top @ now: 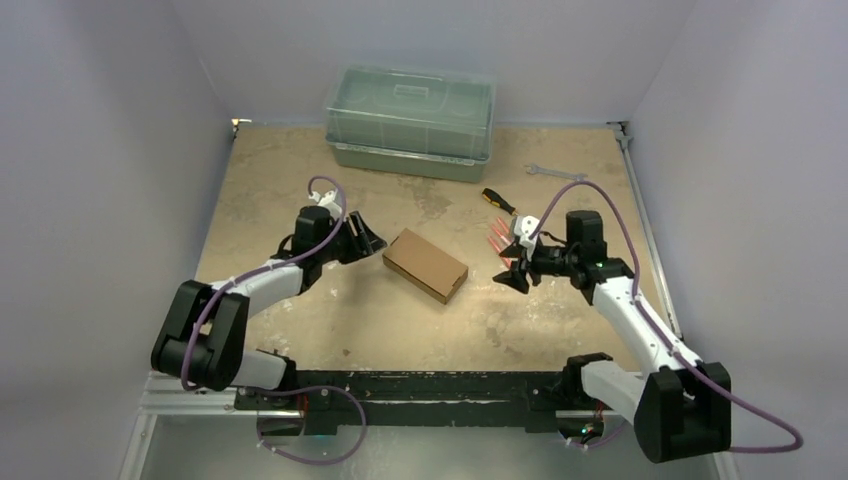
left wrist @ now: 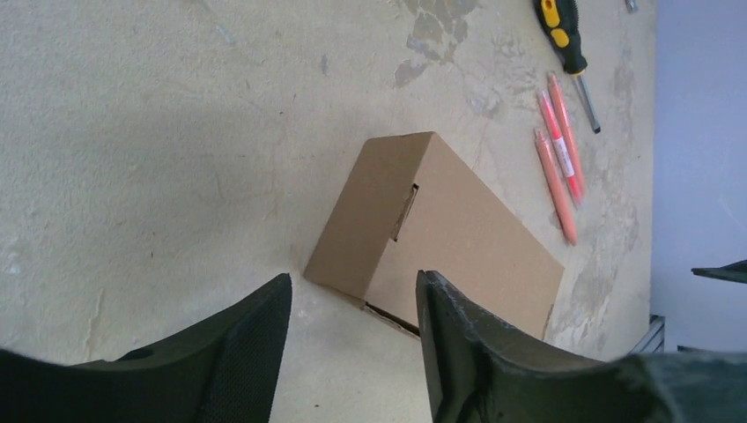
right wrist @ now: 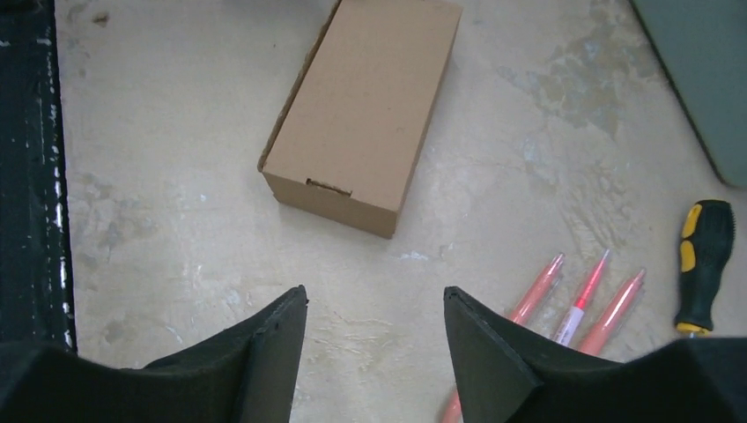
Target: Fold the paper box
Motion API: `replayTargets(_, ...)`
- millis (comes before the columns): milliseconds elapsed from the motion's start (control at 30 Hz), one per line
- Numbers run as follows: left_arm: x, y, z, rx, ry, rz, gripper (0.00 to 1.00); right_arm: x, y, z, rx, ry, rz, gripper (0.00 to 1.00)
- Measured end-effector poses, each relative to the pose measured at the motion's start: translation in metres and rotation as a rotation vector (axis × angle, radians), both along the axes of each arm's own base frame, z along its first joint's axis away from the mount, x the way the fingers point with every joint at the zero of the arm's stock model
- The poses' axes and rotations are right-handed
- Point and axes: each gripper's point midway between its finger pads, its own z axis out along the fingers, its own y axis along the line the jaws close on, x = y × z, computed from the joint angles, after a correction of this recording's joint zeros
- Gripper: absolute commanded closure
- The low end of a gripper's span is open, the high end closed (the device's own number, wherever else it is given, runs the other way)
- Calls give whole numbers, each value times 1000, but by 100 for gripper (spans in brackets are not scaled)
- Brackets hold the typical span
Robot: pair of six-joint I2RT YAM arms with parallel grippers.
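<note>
The paper box (top: 426, 265) is a small brown carton, closed up, lying flat in the middle of the table; it also shows as the box (left wrist: 432, 229) and the box (right wrist: 363, 110) in the wrist views. My left gripper (top: 372, 243) hangs just left of it, open, nothing between its fingers; in its own view the left gripper (left wrist: 354, 291) has the box's near corner just past its tips, not touching. My right gripper (top: 513, 277) is to the right of the box, open and empty, the right gripper (right wrist: 375, 300) well short of the carton.
A large translucent green-grey lidded bin (top: 411, 122) stands at the back. A yellow-handled screwdriver (top: 498, 201), three pink pens (right wrist: 577, 304) and a wrench (top: 554, 173) lie at the right, the pens close under my right gripper. Walls enclose the table on three sides.
</note>
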Motion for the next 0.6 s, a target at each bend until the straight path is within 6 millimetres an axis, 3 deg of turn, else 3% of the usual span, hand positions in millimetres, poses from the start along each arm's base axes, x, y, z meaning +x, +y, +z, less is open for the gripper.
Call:
replayTargets(100,5,-2,-5,-24,8,-1,66,1,4,-18,-51,39,6,66)
replayTargets(200,9,-2,-8,-51,0,16,76,-4,16,-35,-111,75,45,76)
replayTargets(367,9,4,-16,-62,20,65,91,-4,37,-54,-191,124,95,80)
replayTargets(600,6,0,-35,-69,74,47,95,17,51,-80,-311,156,50,80)
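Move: Just below and to the right of the left hand lies the folded paper box, its middle roughly 10 cm right, 1 cm back and 6 cm down. From the right hand its middle is about 14 cm left, 4 cm ahead and 12 cm lower. The pens lie about 9 cm ahead of the right hand, level sideways, and the screwdriver handle 17 cm ahead, level sideways too, both some 13 cm below. Dropping about 8 cm and swinging some 5 cm left, the right hand comes down towards the near-right end of the box, its left-pointing fingers tipping nearly 20 degrees farther down as they close to a narrow gap. The left hand sinks 3.5 cm beside the box's left end, its fingers going from half open to almost shut. Both come close; contact can't be made out. ##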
